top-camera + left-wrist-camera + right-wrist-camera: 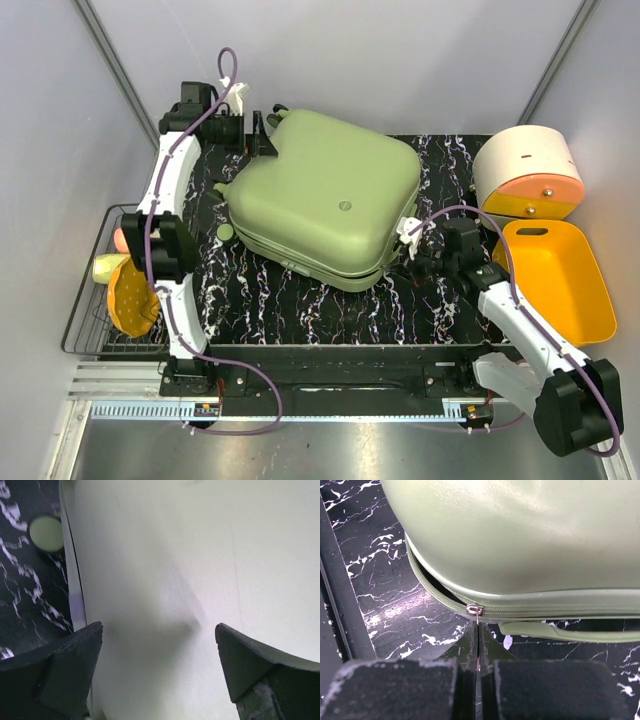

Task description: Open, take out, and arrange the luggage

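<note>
The luggage [320,195] is a large pale-green hard-shell suitcase lying flat on the black marbled mat [260,300], with a small round emblem [344,205] on top. My left gripper [262,135] is at its far-left corner, open. In the left wrist view the shell [165,555] fills the space between the fingers [70,665]. My right gripper [402,260] is at the suitcase's near-right side, shut on the metal zipper pull [475,610]. To the left of the pull the zipper seam [427,587] gapes slightly. A green side handle [560,631] lies just right of the pull.
A yellow-orange tray [555,280] lies at the right, with a white and orange round container [525,170] behind it. A wire rack [90,310] at the left holds yellow and orange items [130,295]. A round pale-green foot [46,532] shows at the suitcase's left edge.
</note>
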You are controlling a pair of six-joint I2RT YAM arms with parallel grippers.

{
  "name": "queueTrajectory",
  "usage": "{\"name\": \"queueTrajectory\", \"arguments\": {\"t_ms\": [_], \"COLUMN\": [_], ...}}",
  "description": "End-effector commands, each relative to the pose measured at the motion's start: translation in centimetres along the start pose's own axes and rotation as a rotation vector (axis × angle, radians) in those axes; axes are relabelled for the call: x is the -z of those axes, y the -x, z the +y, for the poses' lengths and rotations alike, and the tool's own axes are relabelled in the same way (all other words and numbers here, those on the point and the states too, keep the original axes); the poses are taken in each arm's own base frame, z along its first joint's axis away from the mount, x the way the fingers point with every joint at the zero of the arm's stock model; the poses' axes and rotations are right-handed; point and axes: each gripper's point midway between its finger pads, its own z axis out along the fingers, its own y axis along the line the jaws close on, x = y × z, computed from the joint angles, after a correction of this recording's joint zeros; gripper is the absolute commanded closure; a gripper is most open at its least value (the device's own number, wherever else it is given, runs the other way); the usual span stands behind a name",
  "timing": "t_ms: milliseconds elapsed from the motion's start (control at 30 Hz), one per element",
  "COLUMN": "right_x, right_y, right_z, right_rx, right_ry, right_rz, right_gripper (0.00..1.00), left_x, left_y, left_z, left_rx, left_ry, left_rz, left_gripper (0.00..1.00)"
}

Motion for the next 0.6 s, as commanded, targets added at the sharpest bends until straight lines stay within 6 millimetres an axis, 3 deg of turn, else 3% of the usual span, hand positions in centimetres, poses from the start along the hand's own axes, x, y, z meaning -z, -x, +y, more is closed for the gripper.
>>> {"name": "queueTrajectory", "arguments": {"t_ms": [0,33,67,100,133,167,200,233,333,567], "right_x": [1.3,1.5,1.7,1.9,2.1,2.0,2.2,2.3,1.9,0.7], "right_y": [0.6,0.7,1.0,0.8,1.1,0.9,1.1,1.4,1.6,1.8], "right_z": [-1.9,-2.3,-2.7,-3.7,-4.4,-4.9,-5.7,-6.3,-6.6,-6.1], "right_rx": [-0.053,-0.048,-0.04,-0.035,-0.027,-0.026,-0.02,-0.011,-0.014,-0.048], "right_ry": [-0.151,-0.175,-0.2,-0.251,-0.286,-0.304,-0.341,-0.363,-0.358,-0.304], "right_rz": [0.021,0.022,0.018,0.031,0.029,0.04,0.05,0.044,0.036,0.0], "right_gripper": [1.0,1.0,1.0,1.0,1.0,1.0,1.0,1.0,1.0,1.0], "left_x": [9.9,9.8,12.3,13.2,12.8,14.5,15.0,14.5,14.9,14.2], "left_y": [3.1,1.6,2.1,1.7,-0.1,-0.1,-0.4,-2.3,-4.4,-6.2], "left_z": [-3.0,-2.4,-4.4,-4.2,-3.5,-4.9,-4.2,-3.6,-3.1,-1.4], "left_rx": [0.089,0.163,0.139,0.15,0.198,0.185,0.203,0.286,0.435,0.664], "left_ry": [0.055,0.061,0.074,0.116,0.138,0.165,0.219,0.24,0.313,0.379], "left_rz": [-0.182,-0.186,-0.249,-0.279,-0.284,-0.338,-0.368,-0.352,-0.363,-0.398], "left_gripper": [0.01,0.01,0.01,0.01,0.01,0.01,0.01,0.01,0.01,0.01]}}
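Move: The right hand already has the zipper pull in its fingertips, the slider about 1 cm to its left; the suitcase handle's middle lies some 9 cm ahead and 2 cm right, the suitcase's middle about 16 cm ahead and 12 cm left. From the left hand, the upper near wheel is roughly 10 cm back, 7 cm left and 10 cm below; the suitcase's middle lies about 12 cm back, 12 cm right and 12 cm below. Fingers still shut on the zipper pull, the right hand draws it about 3.5 cm forward and somewhat right along the suitcase side towards the handle, turning clockwise some 13 degrees. The open left hand comes free of the far-left edge and swings about 15 cm back, also left and up, to beside the wheels, dipping slightly last and turning counter-clockwise some 35 degrees. ##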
